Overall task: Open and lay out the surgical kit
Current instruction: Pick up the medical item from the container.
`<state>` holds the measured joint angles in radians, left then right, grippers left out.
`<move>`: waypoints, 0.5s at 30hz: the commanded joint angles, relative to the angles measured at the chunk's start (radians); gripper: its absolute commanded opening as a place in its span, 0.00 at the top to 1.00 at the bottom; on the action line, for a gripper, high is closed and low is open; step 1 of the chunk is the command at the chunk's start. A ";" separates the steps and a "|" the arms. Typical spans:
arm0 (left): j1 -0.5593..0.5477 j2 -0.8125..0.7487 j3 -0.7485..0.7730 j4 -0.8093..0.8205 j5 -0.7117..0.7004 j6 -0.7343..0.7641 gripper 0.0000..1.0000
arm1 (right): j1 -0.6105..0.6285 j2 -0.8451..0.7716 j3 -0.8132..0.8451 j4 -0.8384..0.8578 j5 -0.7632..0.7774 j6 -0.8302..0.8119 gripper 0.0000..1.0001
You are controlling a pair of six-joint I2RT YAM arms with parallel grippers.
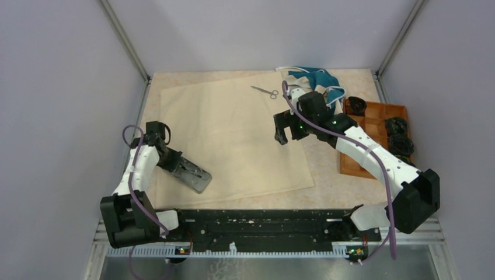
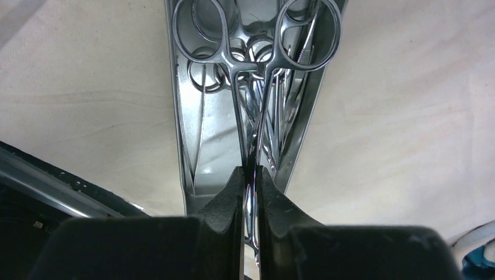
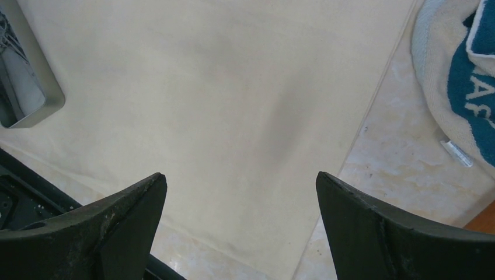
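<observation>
The beige cloth wrap [image 1: 233,134] lies spread flat on the table. Near its left front corner sits the steel tray [image 1: 195,178]. My left gripper [image 1: 184,169] is above that tray. In the left wrist view the gripper [image 2: 251,175] is shut on the shaft of ring-handled forceps [image 2: 257,69], whose rings point away over the tray [image 2: 192,146]. Several more silver instruments lie beneath. One pair of scissors [image 1: 265,91] rests on the cloth's far edge. My right gripper [image 1: 286,131] hovers open above the cloth [image 3: 204,87], with nothing between its fingers [image 3: 240,178].
Teal-and-white fabric [image 1: 318,81] is bunched at the back right. An orange-brown compartment tray [image 1: 373,125] with dark items stands at the right, under the right arm. A black rail [image 1: 262,224] runs along the near edge. The steel tray's corner [image 3: 35,76] shows at the right wrist view's left.
</observation>
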<state>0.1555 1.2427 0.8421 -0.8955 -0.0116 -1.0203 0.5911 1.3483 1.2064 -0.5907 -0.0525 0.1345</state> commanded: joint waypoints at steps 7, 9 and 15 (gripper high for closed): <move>0.004 -0.051 0.024 0.023 0.106 0.132 1.00 | 0.003 0.092 0.064 0.055 -0.229 0.058 0.01; 0.005 -0.053 0.020 0.026 0.105 0.123 1.00 | 0.014 0.122 0.073 0.068 -0.284 0.062 0.01; 0.005 -0.059 0.004 0.025 0.162 0.090 1.00 | 0.101 0.314 0.118 0.299 -0.600 0.257 0.06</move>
<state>0.1558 1.2133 0.8421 -0.8909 0.1013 -0.9173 0.6224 1.5433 1.2453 -0.4915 -0.4191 0.2325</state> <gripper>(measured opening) 0.122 0.971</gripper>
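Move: The left hand already holds the ring-handled clamp, lifted clear; the container it came from lies about 6 cm below, nearly straight under. The open right gripper stands some 39 cm to the left hand's right, 7 cm ahead and 12 cm higher. From the right hand the clamp is about 39 cm left, 6 cm back and 12 cm down, the container below it, 38 cm left, 7 cm back and 18 cm down; the scissors lie 26 cm ahead, 6 cm left and 19 cm down. Still pinching the clamp, the left hand eases about 2 cm to the right and 1 cm up above the container, turning slightly clockwise. Meanwhile the right hand, touching nothing and wide open, sets off and gathers speed leftward towards the held clamp, about 8 cm, sinking some 3 cm and drawing back 2, its wrist tipping down and turning counter-clockwise, over 20 degrees in all. ##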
